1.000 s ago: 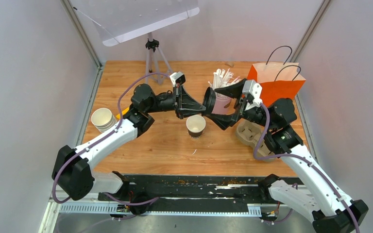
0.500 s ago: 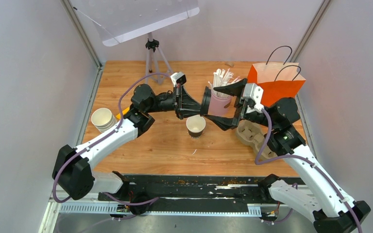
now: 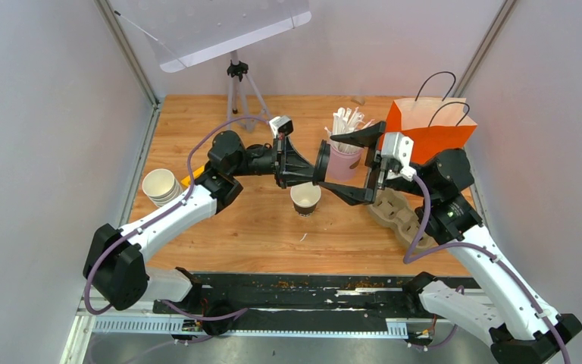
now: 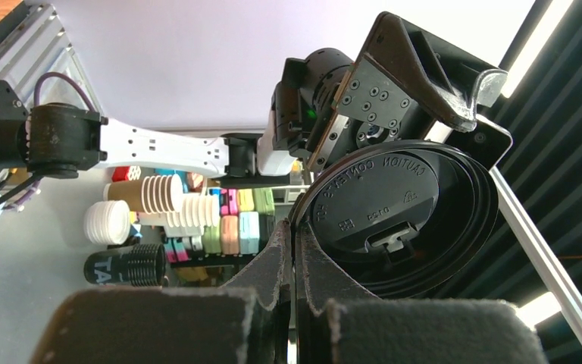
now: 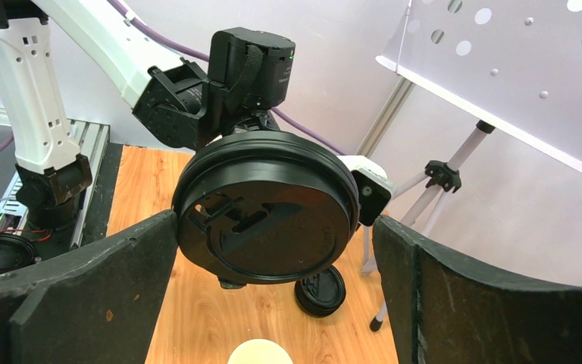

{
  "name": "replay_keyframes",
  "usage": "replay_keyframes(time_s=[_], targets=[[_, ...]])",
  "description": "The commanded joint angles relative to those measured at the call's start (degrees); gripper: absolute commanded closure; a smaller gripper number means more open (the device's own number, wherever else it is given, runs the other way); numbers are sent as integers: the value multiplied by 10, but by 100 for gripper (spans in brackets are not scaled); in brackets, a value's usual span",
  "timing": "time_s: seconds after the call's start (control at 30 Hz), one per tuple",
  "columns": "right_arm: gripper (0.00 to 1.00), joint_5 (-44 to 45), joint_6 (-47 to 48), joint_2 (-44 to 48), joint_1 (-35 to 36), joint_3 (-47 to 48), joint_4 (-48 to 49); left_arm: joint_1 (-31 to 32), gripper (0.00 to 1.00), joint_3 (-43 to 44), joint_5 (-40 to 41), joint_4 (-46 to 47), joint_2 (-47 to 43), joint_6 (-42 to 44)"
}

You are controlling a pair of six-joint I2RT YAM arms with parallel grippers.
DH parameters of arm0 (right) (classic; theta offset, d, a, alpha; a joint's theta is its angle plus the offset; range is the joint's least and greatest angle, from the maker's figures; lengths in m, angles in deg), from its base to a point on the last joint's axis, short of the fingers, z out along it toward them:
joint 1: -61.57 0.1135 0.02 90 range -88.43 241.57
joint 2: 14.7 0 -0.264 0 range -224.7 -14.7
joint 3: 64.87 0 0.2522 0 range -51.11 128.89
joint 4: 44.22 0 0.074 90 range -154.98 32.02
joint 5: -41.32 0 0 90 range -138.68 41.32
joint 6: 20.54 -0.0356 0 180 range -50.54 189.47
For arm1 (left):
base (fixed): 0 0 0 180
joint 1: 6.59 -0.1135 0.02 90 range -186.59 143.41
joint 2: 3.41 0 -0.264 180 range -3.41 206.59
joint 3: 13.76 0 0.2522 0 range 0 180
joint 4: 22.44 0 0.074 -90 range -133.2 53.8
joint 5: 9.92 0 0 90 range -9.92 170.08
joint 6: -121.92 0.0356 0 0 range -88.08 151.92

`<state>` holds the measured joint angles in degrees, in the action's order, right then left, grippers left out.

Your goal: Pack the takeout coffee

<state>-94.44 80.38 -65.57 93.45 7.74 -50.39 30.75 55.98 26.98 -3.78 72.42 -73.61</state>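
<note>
An open paper cup [image 3: 305,197] stands lidless mid-table; its pale mouth [image 5: 261,353] shows at the bottom of the right wrist view. Just above and behind it, my left gripper [image 3: 303,167] is shut on the rim of a round black lid [image 3: 322,161], held on edge. In the left wrist view the fingertips [image 4: 282,250] pinch the lid [image 4: 398,212] at its left rim. My right gripper [image 3: 342,164] is open, its jaws standing wide on either side of the lid [image 5: 265,208] without touching it.
Nested paper cups [image 3: 161,186] sit at the left. A pink cup of straws [image 3: 346,157], an orange paper bag [image 3: 430,130] and a brown pulp tray [image 3: 398,214] stand at the right. Stacked black lids [image 5: 320,292] lie by a tripod leg [image 5: 413,212].
My left gripper has held the lid almost still. The right arm's elbow has swung a little outward; its jaws stay wide around the lid.
</note>
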Motion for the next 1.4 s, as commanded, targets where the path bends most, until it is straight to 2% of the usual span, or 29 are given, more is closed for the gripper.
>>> replay_keyframes(time_s=[0.0, 0.13, 0.37, 0.5, 0.73, 0.77, 0.83, 0.97, 1.03, 1.13, 1.2, 1.37], targets=[[0, -9, 18, -4, 9, 25, -11, 4, 100, 1, -6, 3, -9, 16], [1, 2, 21, -6, 23, 22, -13, 4, 100, 4, -7, -16, -14, 29], [14, 10, 25, -7, 33, 24, -19, 4, 100, -2, -3, -32, -24, 39], [15, 16, 23, -8, 35, 23, -22, 4, 100, -4, 1, -32, -28, 40], [18, 79, 19, -8, 35, 21, -41, -20, 46, -36, 48, -44, -54, 70], [19, 91, 18, -10, 35, 24, -52, -36, 40, -46, 61, -63, -66, 92], [19, 113, 10, -15, 35, 33, -82, -85, 35, -49, 85, -142, -93, 166], [23, 194, -42, -56, 36, 87, -194, -175, 27, 36, 132, -448, -111, 412], [23, 215, -67, -87, 36, 118, -255, -184, 25, 87, 190, -564, -105, 524], [24, 255, -104, -130, 37, 154, -332, -184, 24, 115, 291, -678, -101, 616], [24, 292, -138, -160, 40, 180, -386, -184, 24, 100, 356, -711, -106, 642], [23, 359, -193, -249, 45, 249, -492, -184, 24, 56, 376, -703, -127, 669]])
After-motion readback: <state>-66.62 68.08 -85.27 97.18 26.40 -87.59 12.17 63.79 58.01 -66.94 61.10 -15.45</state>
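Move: The black lid stands on edge between the two hands, its lower rim already pinched by the left: its middle is about 2 cm to the right of, 1 cm ahead of and 4 cm above that hand. From the open right hand the lid is about 2 cm left, level in height and reach. From the right hand the paper cup is about 7 cm ahead, 4 cm left and 35 cm below; the pink pot stands roughly 18 cm ahead, 6 cm right and 32 cm below. The right hand edges about 1 cm left and closes its fingers on opposite sides of the lid's rim, the left hand holding almost still until it opens wide and lets go, then withdraws some 15 cm left, 12 cm down and 10 cm forward with its wrist turning. With the lid in its grip, the right hand swings forward and down towards the cup, roughly 9 cm out and 10 cm lower, rolling about 40 degrees so that its fingers dip and turn clockwise from leftward to forward-left. ##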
